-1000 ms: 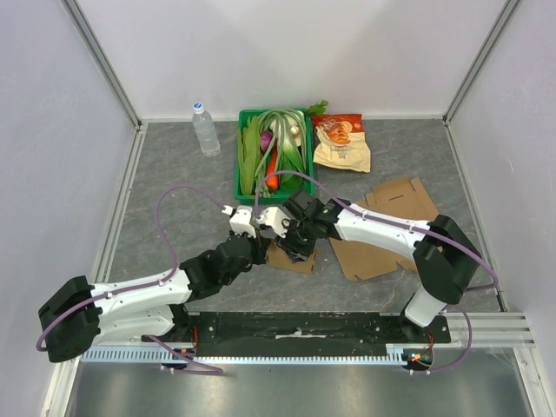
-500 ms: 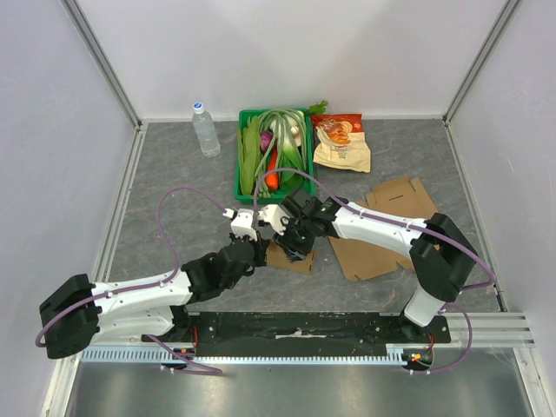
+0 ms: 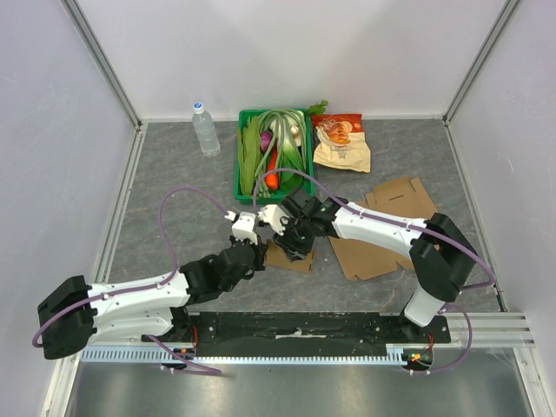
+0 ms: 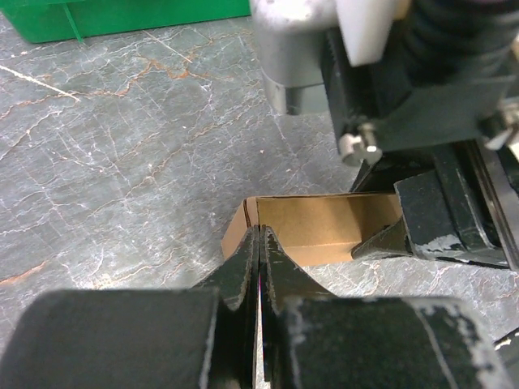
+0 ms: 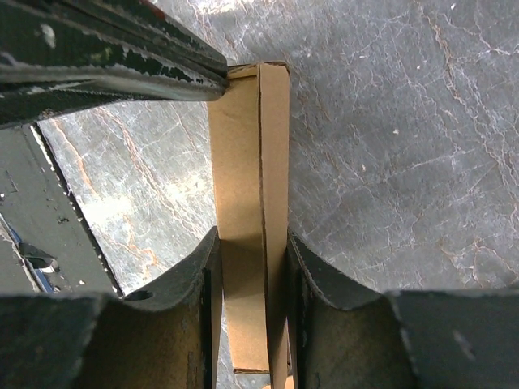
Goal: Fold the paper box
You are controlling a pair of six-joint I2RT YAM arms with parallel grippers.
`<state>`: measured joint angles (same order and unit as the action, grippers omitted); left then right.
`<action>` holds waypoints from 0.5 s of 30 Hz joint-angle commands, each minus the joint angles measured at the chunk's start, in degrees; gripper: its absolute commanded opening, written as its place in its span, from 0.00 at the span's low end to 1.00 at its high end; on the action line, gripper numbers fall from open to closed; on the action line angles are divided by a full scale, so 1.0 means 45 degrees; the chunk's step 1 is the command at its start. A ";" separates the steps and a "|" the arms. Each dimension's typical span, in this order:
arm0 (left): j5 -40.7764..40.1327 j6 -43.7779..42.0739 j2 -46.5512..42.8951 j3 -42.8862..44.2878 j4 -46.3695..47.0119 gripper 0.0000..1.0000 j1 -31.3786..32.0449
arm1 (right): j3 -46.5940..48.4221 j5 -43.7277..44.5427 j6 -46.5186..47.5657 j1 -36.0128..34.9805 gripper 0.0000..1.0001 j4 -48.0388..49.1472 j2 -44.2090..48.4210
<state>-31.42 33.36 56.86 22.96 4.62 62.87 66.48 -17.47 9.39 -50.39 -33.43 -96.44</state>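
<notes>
The paper box [image 3: 292, 258] is a small brown cardboard piece, partly folded, lying on the grey table in front of the arms. My right gripper [image 3: 296, 241] reaches down onto it and is shut on two upright cardboard walls [image 5: 247, 162], which stand pressed between its fingers [image 5: 251, 243]. My left gripper [image 3: 261, 252] is shut, and its tips [image 4: 259, 231] touch the box's left end corner [image 4: 243, 223]. The open inside of the box [image 4: 324, 223] shows in the left wrist view, with the right gripper's fingers [image 4: 442, 223] at its far end.
Flat brown cardboard sheets [image 3: 387, 230] lie to the right of the box. At the back stand a green crate of vegetables [image 3: 274, 152], a water bottle [image 3: 206, 129] and a snack bag [image 3: 340, 143]. Grey walls close in the table on three sides.
Both wrists have shifted slightly around the box, the left one a little towards the near edge. Both grippers keep the same state.
</notes>
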 commanded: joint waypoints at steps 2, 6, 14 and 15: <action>0.0400 0.0047 -0.0076 -0.0160 -0.0286 0.02 0.0208 | 0.0208 0.0699 -0.0737 0.0182 0.36 0.1296 0.0726; 0.0361 -0.0089 -0.0175 -0.0161 -0.0188 0.02 0.0208 | 0.0247 0.1050 -0.1146 0.0182 0.57 0.1121 0.1079; 0.0419 -0.0090 -0.0622 -0.0278 -0.0207 0.02 0.0208 | -0.0006 0.1889 -0.2732 0.0202 0.78 0.0417 0.3285; 0.0458 -0.0129 -0.0817 -0.0297 -0.0284 0.02 0.0208 | -0.0065 0.1910 -0.2460 0.0202 0.79 0.0417 0.3345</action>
<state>-29.36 33.36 56.27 22.22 3.03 63.48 66.43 -11.57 -0.56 -49.50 -31.53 -86.00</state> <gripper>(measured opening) 0.025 0.756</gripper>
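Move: The right hand's part-open fingers already straddle the paper box; its middle is about 2 cm to their left and 3 cm below, level with them fore and aft. The flat cardboard sheet is centred some 24 cm to this hand's right, 7 cm farther out and about 5 cm lower. From the left hand, whose closed tips are at the box's left end, the box's middle is about 7 cm to the right and 4 cm below, and the green tray's is some 27 cm ahead and 3 cm right. Upward, after a short forward start, the right hand spreads its fingers, lets go of the paper box's long sides and rises about 6 cm while going 2 cm forward, quickening as it turns some 10 degrees clockwise. The left hand, still shut, eases about a centimetre back and down, and its tips come away from the box's left end. ##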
